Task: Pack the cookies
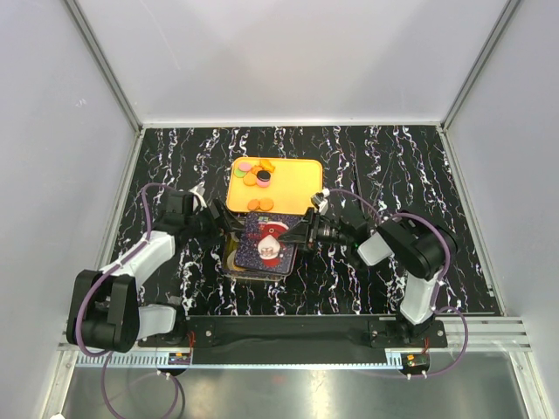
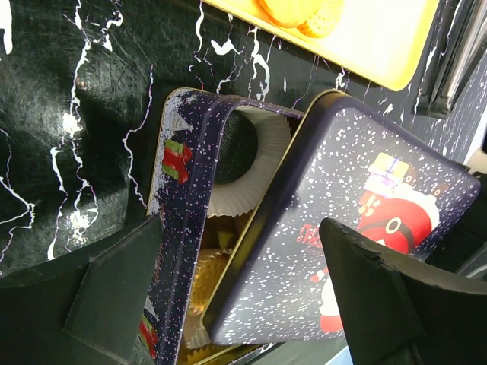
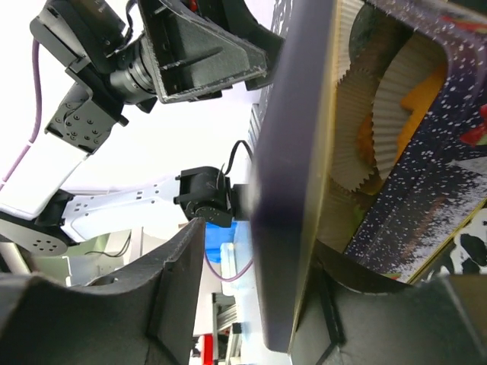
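Several cookies [image 1: 258,175], mostly orange, lie on the yellow tray [image 1: 297,179]; two more [image 2: 297,11] show in the left wrist view. A dark blue tin [image 2: 171,228] holds white paper cups [image 2: 243,190] with orange pieces [image 3: 426,99] inside. Its Santa lid [image 1: 266,244] lies askew over the tin, leaving the left side uncovered. My left gripper [image 2: 240,224] is open, one finger outside the tin wall and the other above the lid [image 2: 358,198]. My right gripper [image 3: 262,243] is open around the lid's edge [image 3: 293,190], with a gap at one finger.
The tin sits on black marbled tabletop [image 1: 393,166], just in front of the tray. White enclosure walls ring the table. Both arms meet at the tin from opposite sides, and the left gripper's fingers [image 3: 205,53] show across from the right wrist camera.
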You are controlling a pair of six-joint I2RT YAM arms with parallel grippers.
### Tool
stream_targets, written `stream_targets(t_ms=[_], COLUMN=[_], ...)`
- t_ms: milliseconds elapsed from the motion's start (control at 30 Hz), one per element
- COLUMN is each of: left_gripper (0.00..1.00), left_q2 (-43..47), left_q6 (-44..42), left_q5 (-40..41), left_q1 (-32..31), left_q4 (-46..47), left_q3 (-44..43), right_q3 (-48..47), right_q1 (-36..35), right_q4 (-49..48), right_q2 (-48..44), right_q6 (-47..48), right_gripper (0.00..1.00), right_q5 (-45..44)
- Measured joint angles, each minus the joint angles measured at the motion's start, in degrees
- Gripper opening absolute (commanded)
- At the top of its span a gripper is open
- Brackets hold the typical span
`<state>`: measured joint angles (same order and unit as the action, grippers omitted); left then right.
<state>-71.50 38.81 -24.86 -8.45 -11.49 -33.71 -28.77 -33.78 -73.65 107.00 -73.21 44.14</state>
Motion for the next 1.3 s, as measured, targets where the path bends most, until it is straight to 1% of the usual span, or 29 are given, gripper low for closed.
stream_targets(t_ms=[133,300,667,800,967,1100,1300], left_gripper=[0.91,0.91,0.91,0.91,0.92,0.93,0.93], left_q2=[-0.5,-0.7,-0.7,-0.8,-1.0,-1.0,-1.0], left_q6=[0.0,0.0,0.0,0.0,0.0,0.0,0.1], left_q5=[-0.1,-0.2,-0.5,-0.7,-0.8,-0.9,-1.1], left_q1=[0.0,-0.1,-0.2,-0.5,-1.0,-1.3,-1.9], left_q4=[0.0,0.1,0.6,1.0,1.4,1.8,2.2], left_q3=[0.0,0.0,0.0,0.0,0.0,0.0,0.1], right_q3=[0.2,0.0,-0.6,-4.0,-9.2,-11.8,-12.7], right_q1=[0.8,0.9,2.7,2.7,2.5,2.0,1.1], right_q4=[4.5,13.5,28.5,37.4,45.8,49.6,52.0], right_q2=[-3.1,-6.4,-8.4,-10.2,-10.3,-8.7,-6.5], right_q6=[2.4,6.6,12.9,16.9,21.4,23.3,23.7], right_gripper=[0.54,0.54,0.55,0.56,0.55,0.56,0.56], right_q5=[0.0,-0.1,-1.7,-2.8,-3.2,-3.2,-3.0])
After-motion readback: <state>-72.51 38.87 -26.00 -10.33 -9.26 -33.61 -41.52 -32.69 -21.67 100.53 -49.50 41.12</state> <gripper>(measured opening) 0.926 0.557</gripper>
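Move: The tin's lid sits askew, its middle about 6 cm to my right hand's left, 2 cm back and 2 cm lower; its right edge runs between those half-open, nearly level fingers. The open tin under it is centred some 8 cm left, 3 cm back and 7 cm down; the orange tray is about 14 cm ahead, 3 cm left, 10 cm down. From my left hand, the lid's middle lies roughly 9 cm right, 5 cm back, about level. With my right hand I lower the lid's right side: down about 5 cm in all, easing a couple of centimetres right first, then forward and a little back left, while the fingers tip from level to about 25 degrees downward, staying half open around the edge. My wide-open left hand stays by the tin's left wall, creeping about 1 cm right towards the lid. ##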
